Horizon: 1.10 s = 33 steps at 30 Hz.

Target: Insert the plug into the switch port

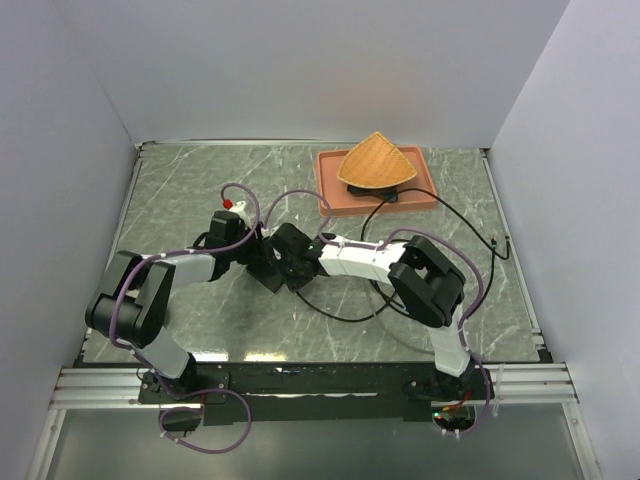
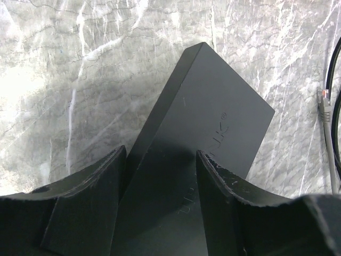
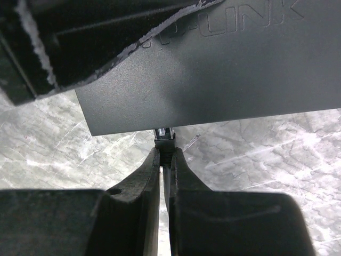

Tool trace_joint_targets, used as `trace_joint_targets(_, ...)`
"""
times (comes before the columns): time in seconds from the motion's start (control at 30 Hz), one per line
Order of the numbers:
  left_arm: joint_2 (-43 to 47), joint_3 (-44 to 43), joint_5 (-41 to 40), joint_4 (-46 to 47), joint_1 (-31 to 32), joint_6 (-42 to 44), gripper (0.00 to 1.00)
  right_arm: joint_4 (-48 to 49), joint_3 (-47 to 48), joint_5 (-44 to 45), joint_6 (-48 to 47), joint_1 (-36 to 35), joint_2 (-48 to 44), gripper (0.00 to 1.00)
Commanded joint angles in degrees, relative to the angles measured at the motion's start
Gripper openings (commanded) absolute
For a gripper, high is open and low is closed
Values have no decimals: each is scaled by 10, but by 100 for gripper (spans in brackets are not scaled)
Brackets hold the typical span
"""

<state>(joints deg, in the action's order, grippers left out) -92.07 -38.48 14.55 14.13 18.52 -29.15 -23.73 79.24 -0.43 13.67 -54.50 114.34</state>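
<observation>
The flat matte-black box (image 2: 213, 106) lies between the fingers of my left gripper (image 2: 160, 152), which is shut on it across its thickness. In the right wrist view the box (image 3: 213, 69) fills the top, with one left finger (image 3: 80, 42) over its lettered face. My right gripper (image 3: 165, 152) is shut on the plug (image 3: 165, 137). The plug's clear tip touches the box's long edge, near its left corner. The switch port is hidden under that edge. In the top view both grippers meet at the box (image 1: 272, 276) at the table's middle.
A terracotta tray (image 1: 420, 195) at the back holds an orange wedge-shaped piece (image 1: 375, 162). A black cable (image 1: 340, 315) loops across the table from the tray to the plug. A grey cable end (image 2: 325, 106) lies to the right of the box.
</observation>
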Motion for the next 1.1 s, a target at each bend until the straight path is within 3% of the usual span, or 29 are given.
trace_joint_targets(0.0,8,24,146,-87,56,-48,58,228,79,18,22,19,0,0)
trace_joint_targets(0.27,16,5,95,-118,56,-44,62,207,32,7,22,19,-27,0)
trace_joint_targets(0.4,17,-27,65,-140,50,-47,64,210,-16,-12,26,19,-52,20)
trace_joint_targets(0.6,23,-62,22,-182,34,-50,73,208,-89,-20,35,20,-83,38)
trace_joint_targets(0.73,38,-82,-22,-216,22,-45,88,192,-121,-6,40,19,-112,50)
trace_joint_targets(0.9,72,-107,-84,-246,6,-44,98,173,-149,21,35,19,-149,76)
trace_joint_targets(1.03,117,-127,-116,-257,2,-43,99,159,-161,45,22,19,-197,99)
trace_joint_targets(1.07,127,-131,-119,-256,2,-43,100,157,-162,49,19,19,-206,99)
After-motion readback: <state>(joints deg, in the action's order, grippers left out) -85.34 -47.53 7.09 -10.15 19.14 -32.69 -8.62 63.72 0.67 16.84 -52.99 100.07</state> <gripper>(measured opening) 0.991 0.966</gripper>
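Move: Between the right hand's closed fingertips sits the plug, only about 1 cm ahead and 1 cm to the left of the hand point. The switch's middle lies some 7 cm ahead and 3 cm to the left of that hand, at about its height. From the left hand, which steadies the switch, the switch's middle is about 4 cm to the right, 2 cm back and 1 cm below; the plug is some 6 cm to the right and 8 cm back. Letting go of the plug at the port, the right hand opens wide and rises some 4 cm, drifting a little right as its wrist tilts about 15 degrees. The left hand, braced on the switch's far long side and top, also opens wide, slides back about 2 cm, then lifts 3 cm off and leftward. ##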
